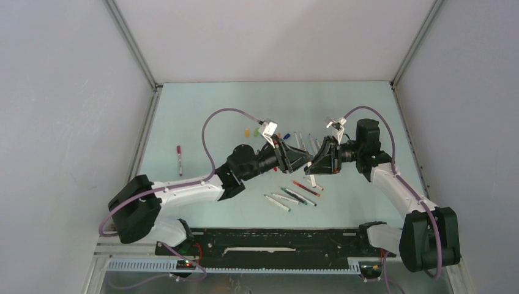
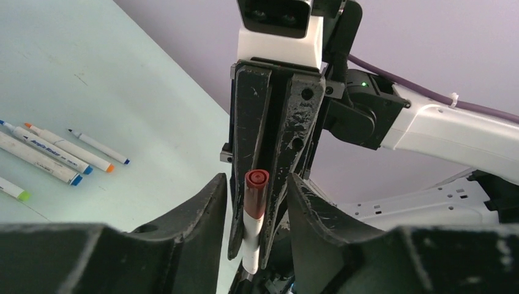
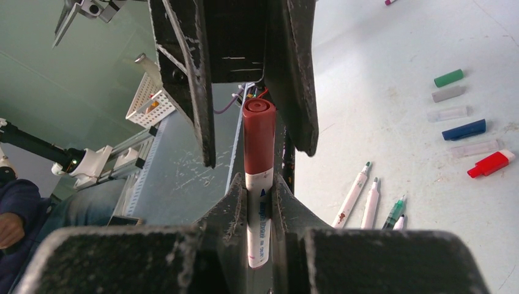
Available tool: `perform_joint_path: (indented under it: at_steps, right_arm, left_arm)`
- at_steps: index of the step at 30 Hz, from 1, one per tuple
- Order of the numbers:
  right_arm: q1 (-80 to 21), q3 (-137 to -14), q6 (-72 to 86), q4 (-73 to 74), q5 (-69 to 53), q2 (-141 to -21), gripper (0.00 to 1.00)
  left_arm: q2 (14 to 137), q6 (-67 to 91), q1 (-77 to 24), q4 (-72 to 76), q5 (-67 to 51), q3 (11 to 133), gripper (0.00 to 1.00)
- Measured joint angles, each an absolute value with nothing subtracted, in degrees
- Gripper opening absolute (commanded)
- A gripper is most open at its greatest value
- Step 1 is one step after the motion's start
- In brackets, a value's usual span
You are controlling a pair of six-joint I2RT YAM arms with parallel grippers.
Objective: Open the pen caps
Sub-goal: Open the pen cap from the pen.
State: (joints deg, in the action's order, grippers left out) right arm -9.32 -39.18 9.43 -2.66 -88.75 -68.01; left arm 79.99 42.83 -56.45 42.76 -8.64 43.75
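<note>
A white pen [image 3: 259, 214] with a dark red cap [image 3: 258, 138] is held in the air between the two arms. My right gripper [image 3: 260, 184] is shut on the white barrel just below the cap. My left gripper [image 3: 259, 153] faces it, and its fingers [image 2: 211, 208] stand on either side of the red cap [image 2: 256, 195] with a gap showing on both sides. From above, the left gripper [image 1: 304, 160] and right gripper [image 1: 317, 163] meet tip to tip over the table's middle. Loose pen caps lie on the table: green [image 3: 448, 78], grey [image 3: 448, 94], blue [image 3: 464, 130], red [image 3: 491, 163].
Uncapped pens [image 3: 354, 195] lie near the caps, several more pens [image 1: 292, 196] rest in front of the grippers, and others [image 2: 58, 150] show in the left wrist view. One capped pen [image 1: 179, 160] lies alone at the left. Yellow [image 1: 246, 131] and green [image 1: 256, 131] caps sit behind.
</note>
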Motion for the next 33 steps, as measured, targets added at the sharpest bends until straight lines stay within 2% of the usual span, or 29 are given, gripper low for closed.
perform_joint_path:
  at_steps: [2, 5, 7, 14, 24, 29, 33]
  right_arm:
    - [-9.32, -39.18, 9.43, -2.66, -88.75, -68.01, 0.00]
    - [-9.32, -39.18, 9.45, -2.66, -88.75, -68.03, 0.00]
    - [-9.37, -39.22, 9.61, -2.66, -88.86, -68.03, 0.00]
    - [-9.65, -39.86, 9.47, -2.68, -88.36, -68.93, 0.00]
    - [-15.18, -44.84, 7.44, -5.82, -82.96, -72.14, 0.00]
    - [-15.97, -41.50, 5.39, 1.32, -85.10, -73.82, 0.00]
    - [-17.34, -42.83, -2.44, 11.46, -83.57, -74.94, 0.00]
  left_arm:
    - [80.47, 43.18, -56.45, 42.81, -9.15, 43.75, 0.34]
    - [81.14, 43.44, -56.45, 42.81, -9.67, 44.23, 0.11]
    - [81.36, 43.33, -56.40, 42.74, -9.96, 44.71, 0.01]
    - [80.73, 41.63, -55.53, 41.69, -9.23, 44.93, 0.00]
    - [73.03, 34.11, -51.70, 34.20, -8.43, 44.93, 0.00]
    - [65.63, 30.28, -42.26, 42.30, 6.13, 47.62, 0.00]
    - [60.01, 29.85, -40.86, 49.10, 10.48, 47.81, 0.00]
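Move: The held pen's dark red cap is right between the left hand's open fingertips, about 1 cm to its right and level. From the right hand, which grips the white barrel, the cap sits some 5 cm ahead and 1 cm left. On the table, roughly 25 cm under the left hand, an uncapped red pen lies about 2 cm back and 2 cm right, green pens about 5 cm back and 3 cm left, and a loose red cap some 7 cm ahead and 11 cm left. Almost in place, the left fingers close on the dark red cap, then haul it left and a little forward and up, firmly enough to drag the right hand about 3 cm along with its grip kept. Then the left hand whips away left, up and forward, some 25 cm in all, turning about 40 degrees counter-clockwise and tipping up, while the right sinks about 4 cm and eases back. ##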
